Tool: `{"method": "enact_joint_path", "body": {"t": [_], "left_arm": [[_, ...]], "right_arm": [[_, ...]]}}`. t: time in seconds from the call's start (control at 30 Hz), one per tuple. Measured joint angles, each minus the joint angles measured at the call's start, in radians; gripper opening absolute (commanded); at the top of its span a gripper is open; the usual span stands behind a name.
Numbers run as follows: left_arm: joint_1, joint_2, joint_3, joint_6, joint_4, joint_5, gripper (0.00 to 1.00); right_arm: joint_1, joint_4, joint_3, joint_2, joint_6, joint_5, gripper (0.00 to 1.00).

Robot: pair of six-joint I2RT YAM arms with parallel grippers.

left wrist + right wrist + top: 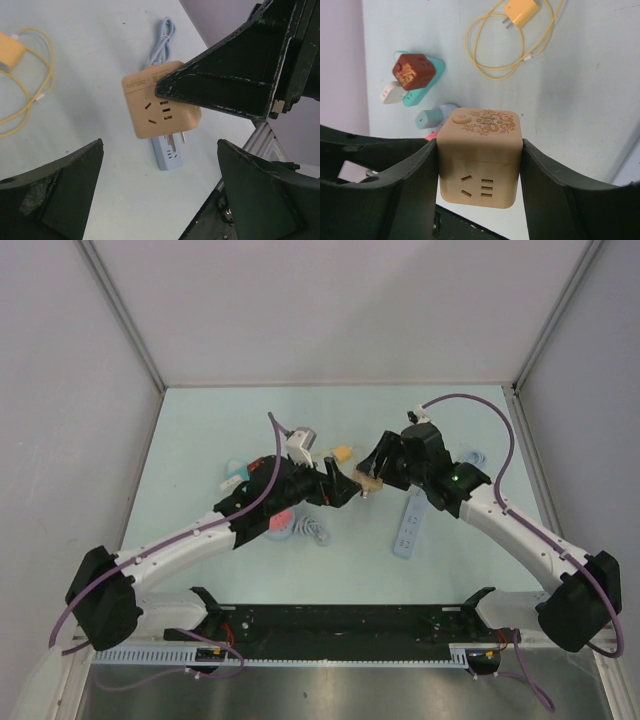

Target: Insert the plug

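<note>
The plug is a tan cube adapter (480,150) with a dragon print on top and sockets on its sides. My right gripper (480,165) is shut on it, one finger pressed against each side. It hangs above the table (370,480), metal prongs (175,139) pointing down. To the right and in front of the cube lies a light blue power strip (167,152), flat on the table (408,525). My left gripper (160,146) stands wide open with nothing between its fingers, just left of the cube (338,488) and facing it. A right finger (225,80) covers part of the cube in the left wrist view.
A yellow charger (521,10) with a looped yellow cable (495,55) lies behind the cube. Further left are a red cube adapter (410,72) on a teal strip (431,75), a white plug (391,93) and a small teal plug (429,119). White walls enclose the table.
</note>
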Motion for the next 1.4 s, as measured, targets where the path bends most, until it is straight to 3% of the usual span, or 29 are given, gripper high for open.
{"method": "enact_joint_path", "body": {"t": [0.5, 0.7, 0.87, 0.93, 1.03, 1.07, 1.1, 1.17, 1.23, 1.4], "left_arm": [[-0.079, 0.094, 0.044, -0.032, 0.087, -0.076, 0.95], [-0.084, 0.112, 0.048, -0.045, 0.111, -0.093, 0.86], [-0.086, 0.133, 0.054, -0.048, 0.129, -0.085, 0.68], [-0.087, 0.135, 0.054, -0.050, 0.137, -0.073, 0.57], [-0.087, 0.135, 0.055, -0.048, 0.148, -0.062, 0.38], [-0.087, 0.135, 0.055, -0.041, 0.153, -0.056, 0.32], [-0.087, 0.135, 0.054, -0.040, 0.157, -0.052, 0.24], [-0.087, 0.135, 0.053, -0.020, 0.172, -0.038, 0.19], [-0.087, 0.135, 0.050, 0.011, 0.191, -0.008, 0.18], [-0.087, 0.124, 0.023, 0.134, 0.237, 0.067, 0.18]], "right_arm": [[0.038, 0.068, -0.103, -0.127, 0.116, 0.019, 0.13], [0.040, 0.093, -0.130, -0.161, 0.148, 0.041, 0.14], [0.042, 0.100, -0.135, -0.163, 0.161, 0.050, 0.19], [0.043, 0.101, -0.136, -0.163, 0.165, 0.049, 0.26], [0.044, 0.103, -0.136, -0.167, 0.166, 0.054, 0.46], [0.044, 0.103, -0.136, -0.170, 0.165, 0.055, 0.64], [0.045, 0.102, -0.136, -0.173, 0.165, 0.056, 0.73], [0.045, 0.100, -0.137, -0.183, 0.157, 0.056, 0.94], [0.045, 0.102, -0.137, -0.196, 0.143, 0.036, 1.00], [0.016, 0.088, -0.138, -0.241, 0.096, -0.048, 1.00]]}}
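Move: The open left hand goes for the tan cube plug, about 3 cm ahead, 5 cm to its right and 2 cm lower, still pinched between the right hand's fingertips. On the table some 20 cm below the left hand lie the orange adapter, 19 cm ahead and level sideways, the coiled grey cord, 7 cm left and level fore-and-aft, and the pale power strip, 15 cm right and 1 cm ahead. Left hand slides about 5 cm right, pinches the tan plug; right hand draws up and back, then lets go. ##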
